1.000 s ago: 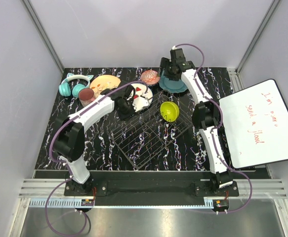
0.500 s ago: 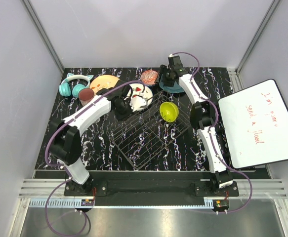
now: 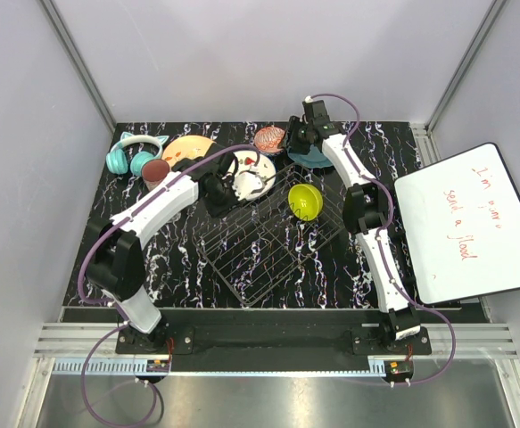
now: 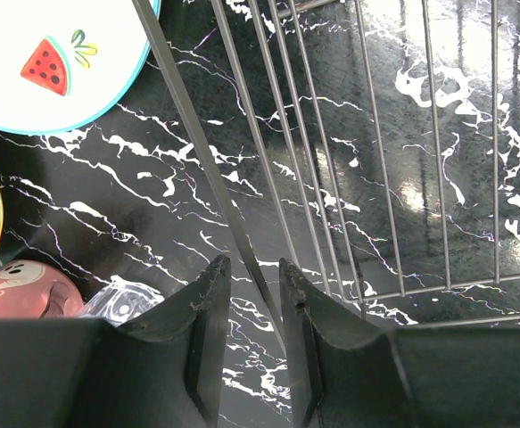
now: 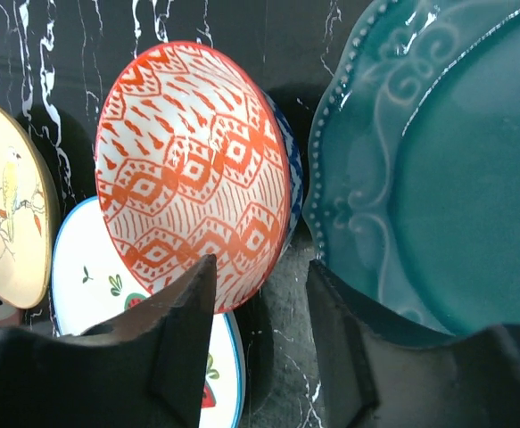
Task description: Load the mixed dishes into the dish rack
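Note:
The red patterned bowl [image 5: 193, 169] [image 3: 269, 138] sits upright at the back of the table, beside the teal plate [image 5: 447, 169] [image 3: 317, 159]. My right gripper [image 5: 262, 263] [image 3: 297, 138] is open, one finger in front of the bowl's lower rim and the other over the plate's edge. My left gripper [image 4: 252, 263] [image 3: 217, 190] sits at the far-left corner of the dish rack [image 4: 375, 134] [image 3: 268, 245]. Its jaws are narrowly open with a rack wire running between them. The watermelon plate [image 4: 54, 62] [image 3: 246, 174] lies just beyond. A yellow-green bowl [image 3: 305, 200] rests in the rack.
The tan floral plate [image 3: 188, 149], pink mug [image 3: 157, 169] [image 4: 23, 290] and a small clear glass [image 4: 121, 299] sit at the back left, next to teal cat-ear headphones [image 3: 133, 152]. A whiteboard [image 3: 469, 223] lies off the table's right edge.
My right gripper lowered toward the gap between the teal plate and the red bowl, and its jaws narrowed. My left gripper rose slightly near the watermelon plate, which shifted slightly left.

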{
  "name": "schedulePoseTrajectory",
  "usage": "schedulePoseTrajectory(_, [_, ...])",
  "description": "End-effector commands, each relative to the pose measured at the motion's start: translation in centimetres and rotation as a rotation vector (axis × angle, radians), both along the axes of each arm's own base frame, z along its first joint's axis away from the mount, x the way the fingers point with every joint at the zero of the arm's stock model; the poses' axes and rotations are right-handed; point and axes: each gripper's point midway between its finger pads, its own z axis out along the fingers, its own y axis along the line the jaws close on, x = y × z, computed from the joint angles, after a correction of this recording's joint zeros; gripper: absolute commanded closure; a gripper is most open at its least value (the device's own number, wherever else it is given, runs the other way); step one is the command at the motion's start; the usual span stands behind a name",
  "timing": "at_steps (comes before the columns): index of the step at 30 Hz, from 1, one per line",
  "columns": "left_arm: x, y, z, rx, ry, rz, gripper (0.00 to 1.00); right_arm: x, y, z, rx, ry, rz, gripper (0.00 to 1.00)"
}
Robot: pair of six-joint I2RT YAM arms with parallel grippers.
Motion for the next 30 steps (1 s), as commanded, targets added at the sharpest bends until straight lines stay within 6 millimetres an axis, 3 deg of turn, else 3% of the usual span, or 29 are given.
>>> schedulePoseTrajectory(1, [0.2, 0.3, 2.2, -0.018, -0.057, 0.025, 0.68, 0.8, 1.2, -0.2, 0.044, -0.026, -0.001, 0.51])
schedulePoseTrajectory(6, [0.2, 0.7, 2.1, -0.008, -0.058, 0.028, 0.68, 1.0, 1.3, -1.3, 0.053, -0.02, -0.005, 0.61])
schedulePoseTrajectory(13, [0.2, 1.0, 2.0, -0.011, -0.053, 0.043, 0.69, 1.0, 1.5, 0.1, 0.05, -0.048, 0.016, 0.95])
schedulePoseTrajectory(14, [0.3, 1.1, 2.0, -0.012, -0.052, 0.048, 0.69, 1.0, 1.5, 1.3, 0.048, -0.069, 0.023, 1.0])
schedulePoseTrajectory(24, [0.0, 1.0, 1.4, -0.025, -0.042, 0.052, 0.69, 0.6, 0.4, 9.8, -0.025, -0.229, 0.029, 1.0])
schedulePoseTrajectory(25, [0.0, 1.0, 1.3, -0.022, -0.046, 0.049, 0.69, 0.4, 0.2, 11.9, -0.038, -0.266, 0.028, 1.0])
schedulePoseTrajectory(27, [-0.3, 1.3, 0.5, -0.012, -0.033, 0.048, 0.69, 0.1, -0.7, 14.0, -0.127, -0.322, 0.014, 1.0])
schedulePoseTrajectory(28, [-0.2, 1.4, 0.4, -0.015, -0.037, 0.054, 0.69, -0.5, -0.8, 16.4, -0.154, -0.363, 0.014, 1.0])
schedulePoseTrajectory(30, [-0.2, 1.4, 0.1, -0.03, -0.025, 0.055, 0.69, -1.2, -2.2, 17.8, -0.252, -0.397, 0.005, 1.0])
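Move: The patterned red bowl's middle lies about 5 cm left of the right hand, 1 cm ahead and 4 cm below, its right rim in line with the gap between the open fingers. From that hand, the teal plate is some 7 cm to the right and 2 cm back, the white plate 9 cm left and 9 cm back, and the green bowl in the rack 5 cm right and 17 cm back. From the left hand, the red bowl lies roughly 20 cm ahead, 15 cm right and 10 cm below. The right hand sinks about 2.5 cm, easing a little forward, and shuts from half open onto the red bowl's right rim, one finger inside and one outside, then stays low for a moment and lifts the bowl faster and faster by some 5 cm, drifting about 2 cm to the right as its left side tips down by roughly 10 degrees. The left hand keeps its partly open fingers around the rack's upper rail and barely shifts, easing only a centimetre or so left, then slightly back and down. ##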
